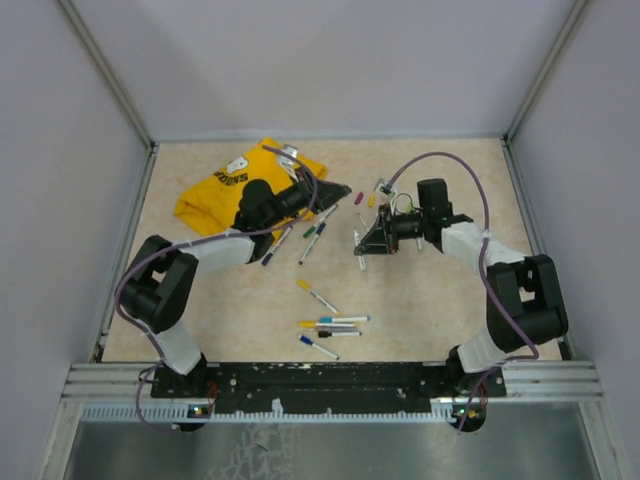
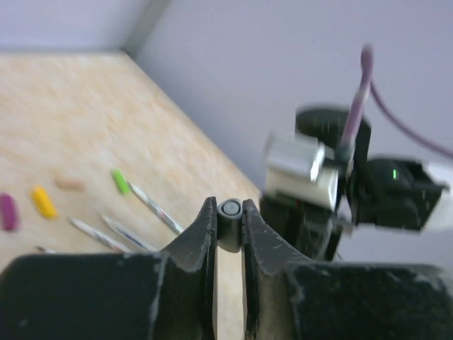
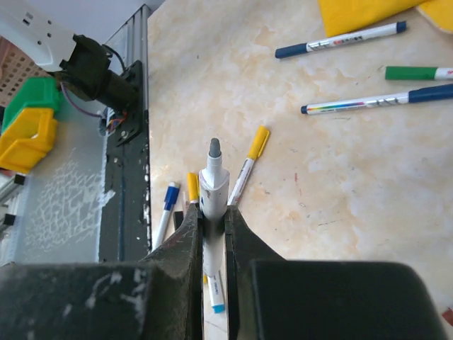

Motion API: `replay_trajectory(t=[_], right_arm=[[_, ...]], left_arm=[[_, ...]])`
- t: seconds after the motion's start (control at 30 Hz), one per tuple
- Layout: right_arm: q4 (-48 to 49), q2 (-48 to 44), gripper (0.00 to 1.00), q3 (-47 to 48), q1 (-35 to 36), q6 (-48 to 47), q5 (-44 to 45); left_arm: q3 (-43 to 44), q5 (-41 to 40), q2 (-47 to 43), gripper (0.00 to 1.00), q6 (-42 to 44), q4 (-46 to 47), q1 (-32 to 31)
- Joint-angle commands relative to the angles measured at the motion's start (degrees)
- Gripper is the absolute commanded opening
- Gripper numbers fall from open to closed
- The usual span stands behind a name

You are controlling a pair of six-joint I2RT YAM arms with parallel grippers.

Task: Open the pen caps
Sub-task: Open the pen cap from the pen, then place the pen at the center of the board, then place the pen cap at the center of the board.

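Note:
In the left wrist view my left gripper [image 2: 228, 207] is shut on a small grey pen cap [image 2: 231, 225], held above the table. From above, that gripper [image 1: 338, 189] hangs beside the yellow T-shirt. My right gripper [image 3: 213, 212] is shut on a white pen [image 3: 213, 185] whose grey tip is bare and points away from the jaws. Seen from above, this gripper [image 1: 363, 246] is a short way right of the left one. Loose purple [image 2: 8, 211], yellow [image 2: 43, 202] and pink caps [image 2: 69, 183] lie on the table.
A yellow T-shirt [image 1: 225, 190] lies at the back left. Several pens [image 1: 310, 235] are scattered beside it, and another group [image 1: 330, 325] lies toward the near edge. Capped blue and green pens [image 3: 379, 100] show in the right wrist view.

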Motion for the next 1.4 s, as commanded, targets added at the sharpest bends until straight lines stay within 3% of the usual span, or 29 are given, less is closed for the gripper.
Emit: replay_trajectory(t=[0.0, 0.13, 0.3, 0.47, 0.63, 0.73, 1.37], right_arm=[[-1.48, 1.50, 0.00, -0.64, 1.05, 0.94, -2.98], [-0.42, 2.08, 0.00, -0.91, 1.09, 2.04, -1.57], [1.15, 1.44, 0.00, -1.34, 1.22, 5.96, 14.36], [1.75, 2.42, 0.00, 0.66, 4.97, 8.75, 33.72], [-1.26, 7.19, 0.00, 5.61, 8.56, 10.71, 46.86], [-2.83, 11.14, 0.00, 7.93, 8.65, 11.43, 49.51], [-7.29, 21.25, 0.00, 15.56, 8.89, 8.94, 53.14]], left_arm=[[2.58, -6.41, -2.83, 0.00, -0.37, 4.90, 3.83], [2.28, -6.79, -2.89, 0.00, 0.25, 5.70, 4.02], [-0.90, -5.85, -2.98, 0.00, 0.48, 2.03, 4.52], [-1.63, -9.03, -0.87, 0.00, 0.97, -12.56, 4.55], [7.06, -10.70, 6.44, 0.00, -0.90, -31.27, 4.51], [13.10, -12.10, 10.10, 0.00, -1.68, -39.66, 4.21], [38.11, -15.98, 30.23, 0.04, -1.55, -56.25, 2.66]])
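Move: The grey cap in the left fingers is already off its pen. The magenta cap, nearest of the loose caps, lies about 17 cm ahead, 4 right and 24 below the left hand; the yellow cap is 3 cm right of it, and the green-capped pen about 12 cm ahead and 6 left of the hand. From the right hand, holding the uncapped pen, the nearest bare pen lies some 14 cm ahead, 4 right and 15 below, the blue-capped pen 11 ahead and 10 left. The grey cap, kept in the left fingers, first swings a few centimetres forward, left and up, then goes down some 23 cm, forward and a little right towards the magenta cap, the fingers tipping downward. The uncapped pen, still pinched by the right hand, is lowered about 13 cm and carried 10 forward towards the bare pens as the wrist turns some 50 degrees, its fingers ending steeply downward and forward-left. ##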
